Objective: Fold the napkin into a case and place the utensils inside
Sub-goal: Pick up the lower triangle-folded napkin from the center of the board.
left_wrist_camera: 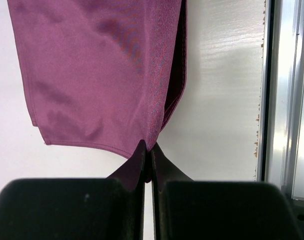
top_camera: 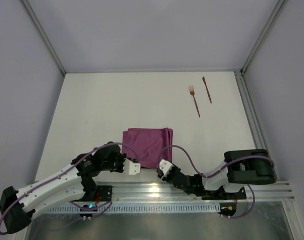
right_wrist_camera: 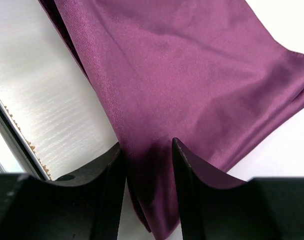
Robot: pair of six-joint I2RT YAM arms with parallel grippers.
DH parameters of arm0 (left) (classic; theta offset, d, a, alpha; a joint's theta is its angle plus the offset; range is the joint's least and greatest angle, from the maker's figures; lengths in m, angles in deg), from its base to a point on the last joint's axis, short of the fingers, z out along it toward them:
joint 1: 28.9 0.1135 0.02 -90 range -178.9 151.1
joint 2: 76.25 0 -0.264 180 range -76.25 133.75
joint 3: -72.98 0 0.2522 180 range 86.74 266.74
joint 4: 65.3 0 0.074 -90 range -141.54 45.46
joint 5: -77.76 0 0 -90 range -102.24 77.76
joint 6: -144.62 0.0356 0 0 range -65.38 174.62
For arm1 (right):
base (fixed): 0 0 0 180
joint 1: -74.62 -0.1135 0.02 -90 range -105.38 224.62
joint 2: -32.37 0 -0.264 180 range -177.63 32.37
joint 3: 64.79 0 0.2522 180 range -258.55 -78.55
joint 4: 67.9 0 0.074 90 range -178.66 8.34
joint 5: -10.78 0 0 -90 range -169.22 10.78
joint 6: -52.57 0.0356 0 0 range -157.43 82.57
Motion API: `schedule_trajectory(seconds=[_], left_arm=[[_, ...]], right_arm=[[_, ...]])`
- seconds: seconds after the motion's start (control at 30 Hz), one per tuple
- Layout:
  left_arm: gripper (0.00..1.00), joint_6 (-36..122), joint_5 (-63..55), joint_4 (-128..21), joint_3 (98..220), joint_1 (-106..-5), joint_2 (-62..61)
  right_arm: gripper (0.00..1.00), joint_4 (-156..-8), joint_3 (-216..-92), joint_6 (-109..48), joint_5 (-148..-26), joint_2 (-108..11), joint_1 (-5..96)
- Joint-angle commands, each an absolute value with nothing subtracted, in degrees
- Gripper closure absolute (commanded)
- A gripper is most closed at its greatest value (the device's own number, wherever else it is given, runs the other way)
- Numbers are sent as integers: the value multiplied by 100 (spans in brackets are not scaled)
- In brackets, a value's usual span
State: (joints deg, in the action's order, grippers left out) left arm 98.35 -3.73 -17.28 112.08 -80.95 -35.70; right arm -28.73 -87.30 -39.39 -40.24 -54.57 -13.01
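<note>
The magenta napkin [top_camera: 147,144] lies folded into a rectangle near the table's front edge. My left gripper [top_camera: 133,167] is shut on its near left corner, and the left wrist view shows the cloth [left_wrist_camera: 101,65] pinched between the closed fingertips of that gripper [left_wrist_camera: 150,149]. At the near right corner my right gripper [top_camera: 164,167] is open. In the right wrist view that gripper [right_wrist_camera: 147,145] has its jaws apart, astride the cloth [right_wrist_camera: 192,65], which lies flat between them. The copper fork [top_camera: 194,99] and knife [top_camera: 207,89] lie side by side at the far right, apart from the napkin.
A metal rail [top_camera: 192,192] runs along the near table edge just behind both grippers. A vertical frame rail [top_camera: 249,112] borders the white table [top_camera: 101,100] on the right. Grey walls enclose the far and side edges.
</note>
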Motion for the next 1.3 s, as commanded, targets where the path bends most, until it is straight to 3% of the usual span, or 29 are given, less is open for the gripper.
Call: schedule_trajectory(seconds=[0.0,0.2,0.6,0.93,1.13,1.27], left_arm=[[100,9883,-433,-1639,11249,-8014,-3696],[100,9901,-451,-1559,11179,-7935,-3732],[100,9927,-433,-1498,11118,-7856,-3767],[100,10024,-390,-1393,11091,-7768,-3617],[85,10103,-355,-1340,11047,-7759,-3574],[51,10103,-215,-1384,11082,-7759,-3442]], right_arm=[[56,-3550,-8787,-3418,-4045,-5219,-1318],[61,-4096,-8856,-3233,-4230,-4981,-1318],[90,-4456,-8963,-3365,-5037,-4639,-1283],[94,-5089,-9068,-3339,-6927,-3953,-150],[96,-5599,-9182,-3461,-7745,-3645,378],[96,-5757,-9401,-3462,-8150,-3750,519]])
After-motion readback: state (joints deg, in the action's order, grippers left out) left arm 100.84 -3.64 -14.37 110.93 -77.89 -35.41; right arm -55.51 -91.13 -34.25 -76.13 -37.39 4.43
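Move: Between the right hand's half-open fingers lies the right end of the napkin's near fold, with its nearest part about 1 cm back. The napkin's middle is some 8 cm ahead and 7 cm to the left of that hand, roughly 2 cm lower, and the table's front edge about 5 cm back. From the left hand, which already pinches the near-left corner, that right end is roughly 16 cm to the right, level fore and aft, and about 3 cm lower. Closing the right fingers on the near fold's right end while drawing back about 2 cm, the right hand then eases forward again some 1 cm and keeps its pinch, its wrist tipping down roughly 20 degrees and turning a little counter-clockwise. Meanwhile the left hand, first still pinching its corner, shifts about 2 cm left, sinks some 1.5 cm and finally opens to let the corner go. ##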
